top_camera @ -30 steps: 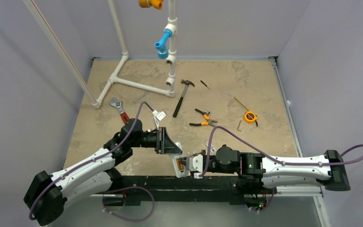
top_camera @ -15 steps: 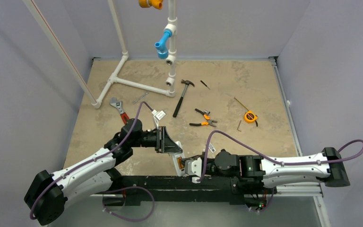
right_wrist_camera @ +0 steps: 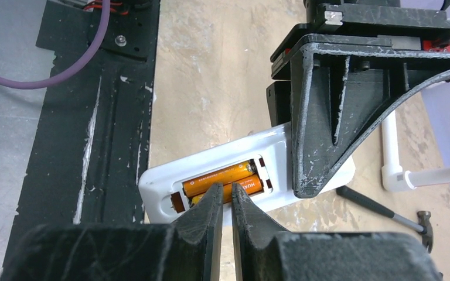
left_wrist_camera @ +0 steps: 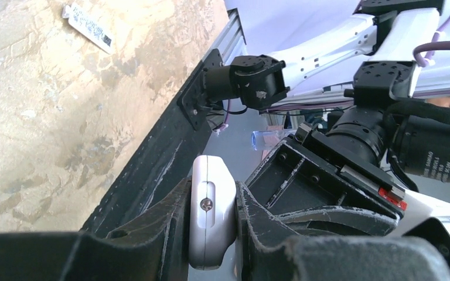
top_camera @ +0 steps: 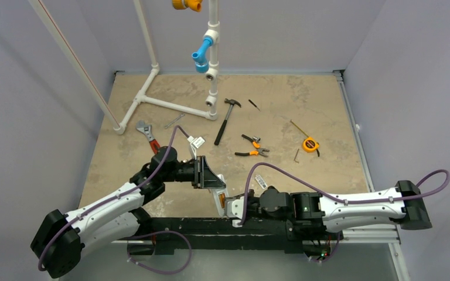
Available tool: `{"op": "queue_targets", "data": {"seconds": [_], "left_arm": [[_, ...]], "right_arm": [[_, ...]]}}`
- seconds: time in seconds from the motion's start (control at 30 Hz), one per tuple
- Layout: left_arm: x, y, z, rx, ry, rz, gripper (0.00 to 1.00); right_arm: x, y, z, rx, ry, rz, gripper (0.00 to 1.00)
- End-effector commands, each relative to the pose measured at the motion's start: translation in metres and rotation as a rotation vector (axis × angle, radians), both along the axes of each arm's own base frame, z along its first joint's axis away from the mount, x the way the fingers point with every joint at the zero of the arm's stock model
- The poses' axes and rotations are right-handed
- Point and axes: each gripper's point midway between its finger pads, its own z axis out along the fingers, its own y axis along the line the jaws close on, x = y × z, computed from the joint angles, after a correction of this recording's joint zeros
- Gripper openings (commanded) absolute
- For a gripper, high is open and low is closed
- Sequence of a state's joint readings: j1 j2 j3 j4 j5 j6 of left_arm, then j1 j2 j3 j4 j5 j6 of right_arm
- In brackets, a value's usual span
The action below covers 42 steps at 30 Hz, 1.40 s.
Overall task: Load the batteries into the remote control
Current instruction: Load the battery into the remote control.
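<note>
The white remote control (right_wrist_camera: 163, 177) hangs back-up over the table's near edge, with my left gripper (left_wrist_camera: 211, 202) shut on its sides. Its recess holds two orange batteries (right_wrist_camera: 220, 176) lying side by side. My right gripper (right_wrist_camera: 227, 192) is shut with only a thin slit between its fingers and nothing in it; its tips rest at the nearer battery. From above, the remote (top_camera: 219, 197) sits between my left gripper (top_camera: 213, 185) and my right gripper (top_camera: 229, 206), and a strip of orange batteries (top_camera: 222, 202) shows. The remote's button face is hidden.
Further back on the table lie a hammer (top_camera: 225, 121), orange-handled pliers (top_camera: 251, 150), a yellow tape measure (top_camera: 310, 144), a red-handled wrench (top_camera: 147, 134) and a white pipe frame (top_camera: 170, 104). A black rail (top_camera: 211, 226) runs along the near edge.
My right arm has dipped slightly, its shut fingertips at the remote's battery recess. The left arm and the remote have stayed put.
</note>
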<state>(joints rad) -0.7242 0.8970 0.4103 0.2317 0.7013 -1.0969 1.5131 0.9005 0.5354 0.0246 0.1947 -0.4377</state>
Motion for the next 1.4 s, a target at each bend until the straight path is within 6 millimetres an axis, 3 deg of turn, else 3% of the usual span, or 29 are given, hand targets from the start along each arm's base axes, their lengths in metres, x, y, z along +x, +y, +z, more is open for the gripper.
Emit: {"op": "queue_targets", "data": {"seconds": [0.0, 0.17, 0.43, 0.6, 0.97, 1.07, 1.23, 1.37], "left_arm": [[-0.024, -0.005, 0.078, -0.235, -0.121, -0.145, 0.00], [-0.024, -0.004, 0.073, -0.210, -0.122, -0.144, 0.00], [-0.020, -0.003, 0.071, -0.183, -0.153, -0.115, 0.00], [-0.015, -0.003, 0.062, -0.139, -0.156, -0.094, 0.00], [-0.009, -0.004, 0.051, -0.108, -0.166, -0.068, 0.00], [-0.009, -0.004, 0.050, -0.106, -0.169, -0.075, 0.00], [-0.009, -0.004, 0.048, -0.092, -0.177, -0.077, 0.00], [-0.007, -0.003, 0.047, -0.087, -0.199, -0.065, 0.00]], "right_arm": [[0.004, -0.052, -0.087, -0.378, 0.063, -0.086, 0.09], [0.000, -0.050, -0.086, -0.361, 0.096, -0.086, 0.09], [-0.011, -0.035, -0.060, -0.273, 0.124, -0.014, 0.16], [-0.013, -0.026, -0.034, -0.178, 0.117, 0.012, 0.23], [-0.027, -0.011, 0.027, 0.011, 0.146, 0.095, 0.29], [-0.028, -0.011, 0.051, 0.114, 0.153, 0.094, 0.38], [-0.021, -0.019, 0.091, 0.348, 0.184, 0.038, 0.43], [0.001, -0.030, 0.102, 0.537, 0.374, -0.173, 0.46]]}}
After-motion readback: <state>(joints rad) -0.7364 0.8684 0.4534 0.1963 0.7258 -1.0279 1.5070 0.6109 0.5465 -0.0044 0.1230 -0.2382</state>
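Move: My right fingertips, nearly shut, are at the right-hand one of the two batteries in the remote control's pocket; its middle is about 1 cm left and 1 cm below them. The battery cover lies on the table about 3 cm ahead and 12 cm right, some 17 cm down; the pliers some 15 cm ahead and 10 cm right, also 17 cm down. From my left hand, gripping the remote's far end, that battery is about 5 cm back, 1 cm right and 1 cm below. I press the right-hand battery down into the pocket with my right fingertips, sinking about 2 cm while my left hand, still gripping the remote, is pushed down about 1 cm. Then I ease the right hand back, opening its fingers to nearly half, and lift it quickly up some 8 cm and a little right, clear of the remote, fingertips tipping up about 20 degrees. My left hand rises nearly 3 cm from its lowest point. ##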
